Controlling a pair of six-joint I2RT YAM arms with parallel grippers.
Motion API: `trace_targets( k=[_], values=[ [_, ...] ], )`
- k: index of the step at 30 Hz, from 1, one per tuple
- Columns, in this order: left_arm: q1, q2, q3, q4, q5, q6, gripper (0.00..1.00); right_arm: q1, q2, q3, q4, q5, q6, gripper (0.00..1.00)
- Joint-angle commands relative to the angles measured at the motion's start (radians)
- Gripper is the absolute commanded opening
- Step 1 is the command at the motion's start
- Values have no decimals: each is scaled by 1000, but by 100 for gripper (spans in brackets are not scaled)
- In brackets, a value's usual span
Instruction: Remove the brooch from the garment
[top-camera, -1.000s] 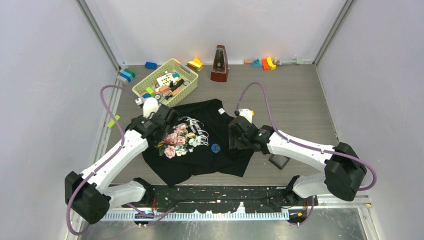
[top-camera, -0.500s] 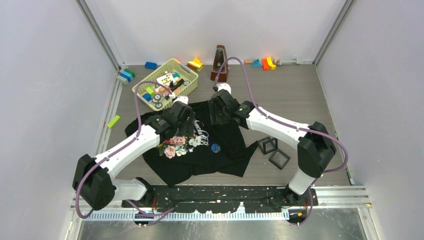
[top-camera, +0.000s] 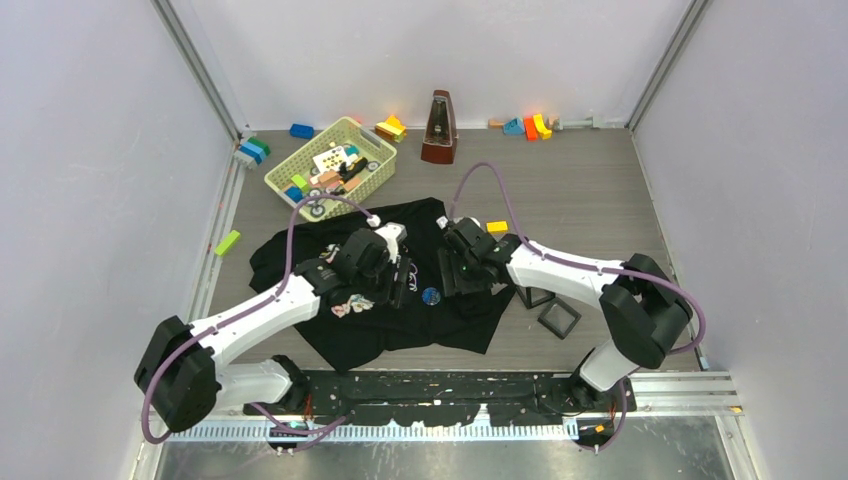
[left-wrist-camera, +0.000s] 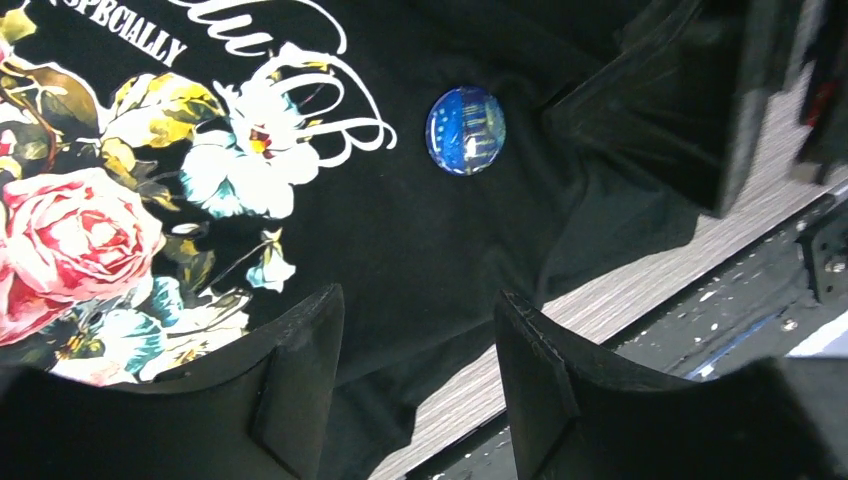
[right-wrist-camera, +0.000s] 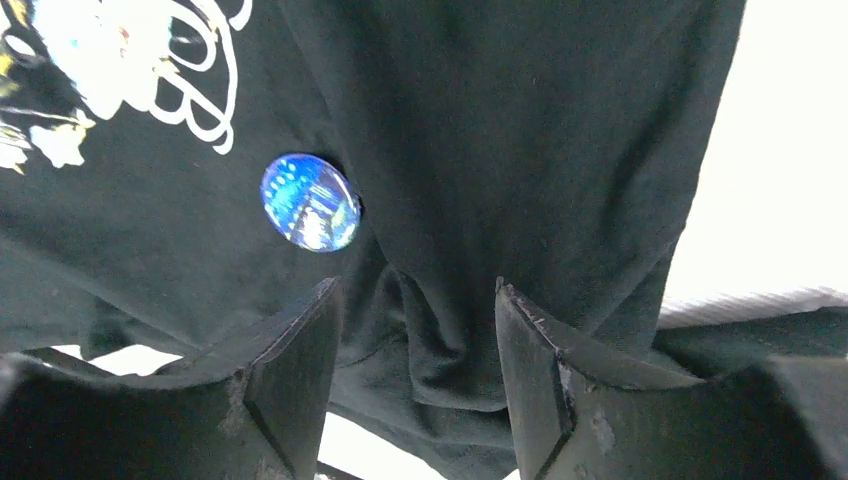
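Note:
The garment (top-camera: 400, 320), a black T-shirt with a rose print and white lettering, lies spread on the table. The brooch (top-camera: 431, 295) is a small round blue piece pinned right of the print, also seen in the wrist views as brooch (left-wrist-camera: 466, 130) and brooch (right-wrist-camera: 310, 200). My left gripper (top-camera: 399, 283) hovers just left of it, and left gripper (left-wrist-camera: 420, 300) is open over plain black cloth. My right gripper (top-camera: 448, 278) is just right of the brooch. The right gripper (right-wrist-camera: 415, 290) is open, with a loose fold of the shirt lying between its fingers.
A yellow basket (top-camera: 335, 165) of toys stands behind the shirt, with a brown metronome (top-camera: 438, 128) to its right. Two small black square boxes (top-camera: 537, 295) (top-camera: 558, 318) sit right of the shirt. Coloured blocks (top-camera: 530, 126) lie along the back wall, and a green block (top-camera: 227, 242) at the left.
Both grippers have come in over the shirt front from opposite sides and now flank the brooch. The left jaws have narrowed.

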Motion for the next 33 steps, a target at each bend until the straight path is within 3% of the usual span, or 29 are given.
trace_targets(
  k=[1,6,9,12,21,27,33],
  values=[
    [-3,4,2,89,50,-44,58,8,-22,-49,85,-46,44,61],
    [-3,-8,-25,134,73,-85,59,16,54,-62,123,-47,59,52],
    [-3,-8,-37,151,97,-96,58,22,70,-51,138,-97,53,15],
    [-3,-4,-65,207,161,-116,59,31,2,-54,155,-110,60,2],
    [-4,-61,-119,294,174,-221,60,38,-204,-53,157,-286,107,1],
    [-4,-136,-163,304,126,-306,65,51,-243,-49,155,-323,121,1],
    [-4,-138,-179,295,56,-322,62,69,-244,-44,160,-332,126,0]
  ],
)
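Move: For my right hand, the fold of garment it will grip lies nearly underneath: some 2 cm back, 1 cm left and 4 cm below. The brooch lies about 5 cm to my right hand's left, 1 cm ahead and 4 cm below; a black frame stands some 15 cm to its right, 1 cm ahead. From my left hand the brooch is about 6 cm right, 4 cm ahead and 8 cm down, and the flower print's middle about 10 cm left, 5 cm ahead. With my right hand I sink about 3 cm onto the garment just right of the brooch, shut the fingers on a fold, then lift it some 10 cm while drawing left and back, rolling the hand's left side up about 20 degrees. My left hand edges right towards the brooch and slightly back, rolling its left side down, fingers still part open, and rises a little at the end. ##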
